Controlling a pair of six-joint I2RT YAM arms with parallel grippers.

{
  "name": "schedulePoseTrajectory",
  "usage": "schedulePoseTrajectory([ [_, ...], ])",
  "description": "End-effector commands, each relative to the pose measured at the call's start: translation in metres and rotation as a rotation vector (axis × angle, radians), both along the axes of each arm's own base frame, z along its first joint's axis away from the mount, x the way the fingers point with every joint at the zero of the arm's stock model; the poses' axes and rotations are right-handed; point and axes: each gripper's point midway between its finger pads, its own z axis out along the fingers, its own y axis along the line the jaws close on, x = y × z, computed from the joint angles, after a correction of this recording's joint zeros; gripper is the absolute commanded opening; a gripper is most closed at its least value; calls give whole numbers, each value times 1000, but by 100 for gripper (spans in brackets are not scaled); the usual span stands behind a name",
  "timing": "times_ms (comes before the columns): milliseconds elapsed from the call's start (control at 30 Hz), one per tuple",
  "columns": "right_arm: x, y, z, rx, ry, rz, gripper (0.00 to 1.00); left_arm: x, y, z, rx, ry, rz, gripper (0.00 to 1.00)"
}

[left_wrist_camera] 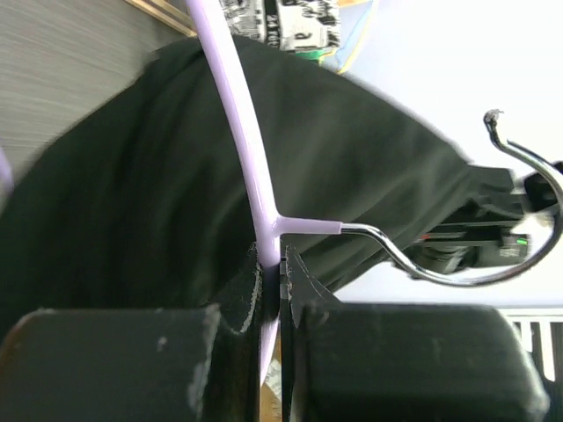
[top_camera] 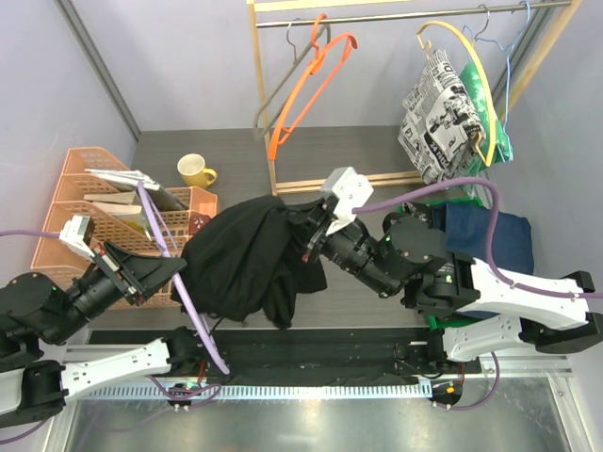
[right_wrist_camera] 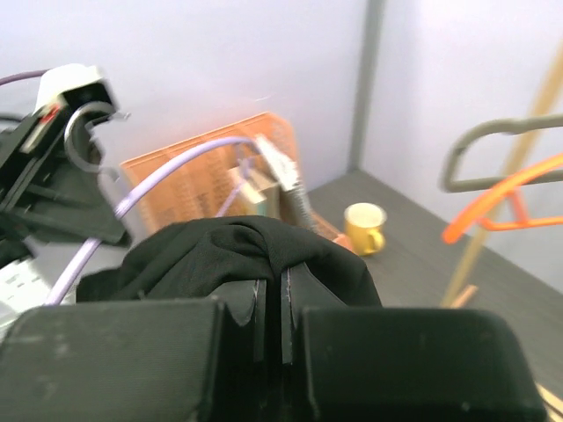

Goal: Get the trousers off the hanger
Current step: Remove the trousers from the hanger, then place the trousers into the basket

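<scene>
Plain black trousers (top_camera: 240, 259) hang bunched between my two arms at mid table. My right gripper (top_camera: 306, 247) is shut on a fold of them (right_wrist_camera: 220, 255); the jaws (right_wrist_camera: 283, 286) pinch the cloth. My left gripper (top_camera: 172, 270) is shut on the lilac hanger (top_camera: 160, 231), gripping its bar just below the metal hook (left_wrist_camera: 457, 264). In the left wrist view the black cloth (left_wrist_camera: 132, 193) spreads behind the lilac bar (left_wrist_camera: 251, 167), with the gripper (left_wrist_camera: 280, 264) closed around it. Newspaper-print trousers (top_camera: 438, 118) hang on a yellow hanger (top_camera: 471, 66) at the rack.
An orange file organiser (top_camera: 94, 212) stands at the left and a yellow mug (top_camera: 195, 170) behind it. On the wooden rack (top_camera: 267, 113) hang an orange hanger (top_camera: 316, 80) and a grey one (top_camera: 268, 104). Navy denim (top_camera: 490, 235) lies at the right in a green basket (top_camera: 499, 141).
</scene>
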Motion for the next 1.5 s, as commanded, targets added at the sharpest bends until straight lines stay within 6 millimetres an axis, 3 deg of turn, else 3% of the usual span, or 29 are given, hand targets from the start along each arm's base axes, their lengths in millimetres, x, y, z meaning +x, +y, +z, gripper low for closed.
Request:
schedulePoseTrajectory([
  [0, 28, -59, 66, 153, -33, -232, 1, 17, -11, -19, 136, -5, 51, 0],
  [200, 41, -85, 83, 105, -62, -354, 1, 32, -9, -41, 293, -23, 115, 0],
  [333, 53, -105, 71, 39, -64, -482, 1, 38, -16, -45, 355, -52, 113, 0],
  [433, 70, -119, 41, -43, -53, -600, 1, 40, -22, -45, 383, -82, 94, 0],
  [467, 79, -120, 20, -88, -39, -647, 1, 41, -24, -46, 400, -87, 90, 0],
  [633, 126, -168, -43, -176, 37, -899, 1, 44, -28, -47, 459, -138, 72, 0],
  [700, 138, -187, -58, -161, 71, -975, 1, 45, -30, -46, 476, -154, 66, 0],
  [733, 149, -206, -70, -165, 88, -1043, 1, 46, -30, -46, 486, -160, 64, 0],
  [867, 163, -251, -87, -116, 131, -1203, 1, 45, -34, -47, 517, -192, 34, 0],
  [1000, 153, -290, -88, -94, 156, -1379, 1, 42, -38, -49, 522, -211, 0, 0],
  [1267, 89, -376, -82, 50, 235, -1650, 1, 36, -34, -53, 529, -238, -30, 0],
  [1367, 64, -401, -83, 56, 263, -1729, 1, 34, -36, -52, 532, -251, -50, 0],
  [1467, 50, -415, -86, 28, 285, -1794, 1, 34, -40, -53, 544, -263, -68, 0],
])
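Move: The green tray, where the black trousers in the right hand are going, lies about 40 cm to that hand's right, some 13 cm farther ahead and roughly 44 cm lower. The blue jeans in it are about 44 cm right, 18 cm ahead and 41 cm below. The printed trousers on the rack hang around 32 cm ahead, 30 cm right and 22 cm below. From the left hand, the green tray is some 60 cm right, 17 cm ahead and 37 cm below. Sweeping right about 37 cm, the right hand carries the pinched black trousers away from the purple hanger to above the green tray, swinging clockwise nearly 90 degrees; it rises a little at first, dips while reaching forward, then draws partly back and up again. The left hand sinks about 7 cm with the purple hanger still gripped, rolling its left side up some 30 degrees. ##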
